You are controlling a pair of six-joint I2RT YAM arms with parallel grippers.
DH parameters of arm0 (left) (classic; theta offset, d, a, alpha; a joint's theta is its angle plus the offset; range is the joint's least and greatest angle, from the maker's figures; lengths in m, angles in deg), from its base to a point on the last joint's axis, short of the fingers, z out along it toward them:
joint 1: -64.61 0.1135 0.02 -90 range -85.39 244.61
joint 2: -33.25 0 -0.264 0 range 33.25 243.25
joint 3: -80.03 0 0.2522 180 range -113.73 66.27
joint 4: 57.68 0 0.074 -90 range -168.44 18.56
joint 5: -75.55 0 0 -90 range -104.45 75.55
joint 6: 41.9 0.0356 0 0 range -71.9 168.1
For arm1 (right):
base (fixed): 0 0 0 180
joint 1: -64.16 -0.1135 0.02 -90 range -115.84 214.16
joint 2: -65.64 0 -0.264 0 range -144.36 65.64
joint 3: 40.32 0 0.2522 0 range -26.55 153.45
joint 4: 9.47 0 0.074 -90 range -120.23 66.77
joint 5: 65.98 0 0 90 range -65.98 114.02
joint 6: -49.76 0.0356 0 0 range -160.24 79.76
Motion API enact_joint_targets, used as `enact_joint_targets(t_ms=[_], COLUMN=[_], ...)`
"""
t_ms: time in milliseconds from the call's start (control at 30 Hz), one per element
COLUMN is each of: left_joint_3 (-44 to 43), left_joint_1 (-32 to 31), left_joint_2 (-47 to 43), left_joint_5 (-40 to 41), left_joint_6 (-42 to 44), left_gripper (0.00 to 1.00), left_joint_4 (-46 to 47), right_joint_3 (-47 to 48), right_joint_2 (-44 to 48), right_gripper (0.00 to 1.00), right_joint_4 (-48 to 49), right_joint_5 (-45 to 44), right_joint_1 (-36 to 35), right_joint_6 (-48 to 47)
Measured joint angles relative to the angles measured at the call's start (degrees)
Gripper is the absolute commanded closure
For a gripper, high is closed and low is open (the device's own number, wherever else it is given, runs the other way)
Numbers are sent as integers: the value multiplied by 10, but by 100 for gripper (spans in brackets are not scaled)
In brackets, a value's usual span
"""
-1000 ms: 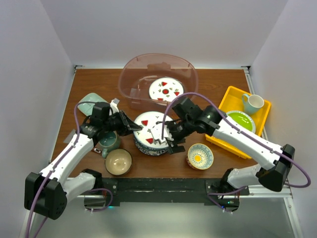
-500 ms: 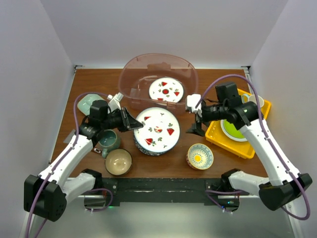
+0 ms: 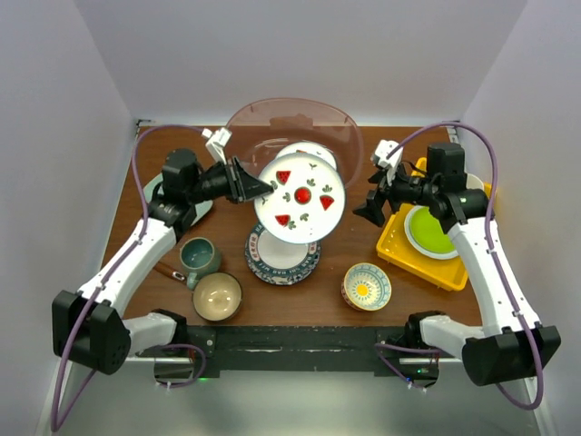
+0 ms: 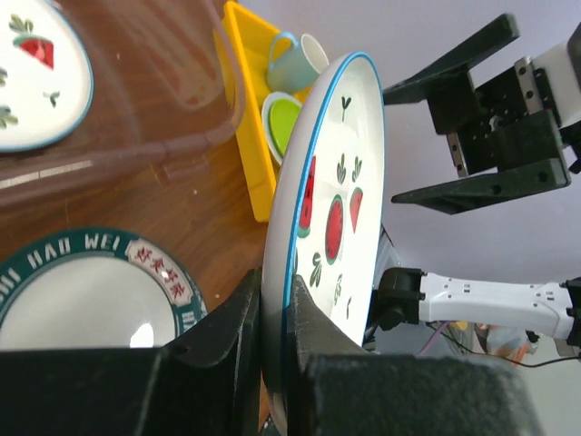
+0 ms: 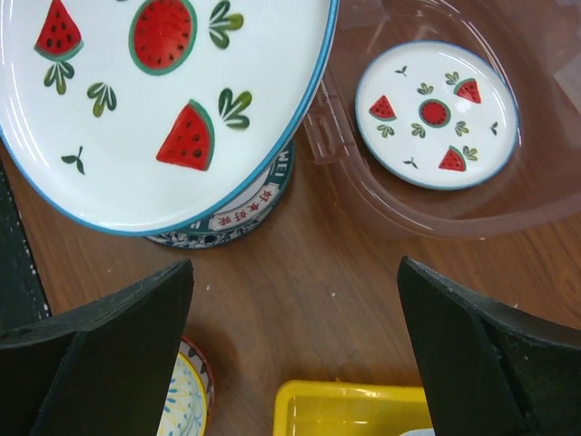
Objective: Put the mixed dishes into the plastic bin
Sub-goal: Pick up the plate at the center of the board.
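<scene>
My left gripper [image 3: 258,188] [image 4: 272,318] is shut on the rim of a large white plate with watermelon marks [image 3: 302,196] [image 4: 336,182] [image 5: 154,100]. The plate hangs tilted just in front of the plastic bin [image 3: 238,127] [image 5: 536,204]. A smaller watermelon plate [image 3: 313,155] [image 5: 436,113] lies inside the bin. On the table stay the blue-patterned plate [image 3: 280,261] [image 4: 82,300], teal mug [image 3: 197,257], tan bowl [image 3: 217,296] and small patterned bowl [image 3: 367,286]. The left arm mostly hides the mint dish [image 3: 156,189]. My right gripper [image 3: 376,196] [image 5: 295,272] is open and holds nothing, right of the held plate.
A yellow tray [image 3: 398,247] [image 4: 247,127] at the right holds a lime-green plate [image 3: 434,229] and a pale mug [image 4: 295,59]. White walls close in the table at the left, right and back.
The left gripper has lifted the watermelon plate off the blue-patterned plate, up and towards the bin. The right gripper has let go of it, opened wide and drawn back to the right.
</scene>
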Motion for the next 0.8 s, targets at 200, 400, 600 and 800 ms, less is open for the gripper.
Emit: enact_joint_targets(t_ms=[200,400,600,800], left_joint_3=[-87,-182,-255,-324], left_joint_1=[1,2,7,9], left_joint_2=[74,168,260,347], left_joint_5=[2,18,41,61], left_joint_6=[8,17,22,22], left_gripper=[100,100,100,100], left_joint_4=[19,24,19,5], right_joint_3=[-28,-59,-69,-70], right_joint_2=[3,3,3,3], right_gripper=[2,2,2,2], right_joint_4=[37,56,61,63], right_joint_5=[3,14,18,18], right_joint_1=[37,52,52,52], right_joint_6=[31,45,47,46])
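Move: Ahead of the left hand, which already pinches the watermelon plate by its edge, the plastic bin's middle lies about 18 cm farther out, 6 cm to the right and some 18 cm lower. The watermelon plate already in the bin is roughly 17 cm ahead, 10 cm right and 22 cm down; the green-rimmed plate on the board lies 8 cm back, 4 cm right and 24 cm down. From the right hand, the bin is about 20 cm ahead, 17 cm left and 18 cm lower. Swinging the pinched plate forward some 17 cm and slightly right, the left hand carries it away from the green-rimmed plate to above the bin, arching up 3 to 4 cm before sinking back to about its starting height, with hardly any wrist turn. The open, empty right hand sinks about 3 cm and shifts 2 cm right, then holds there. ##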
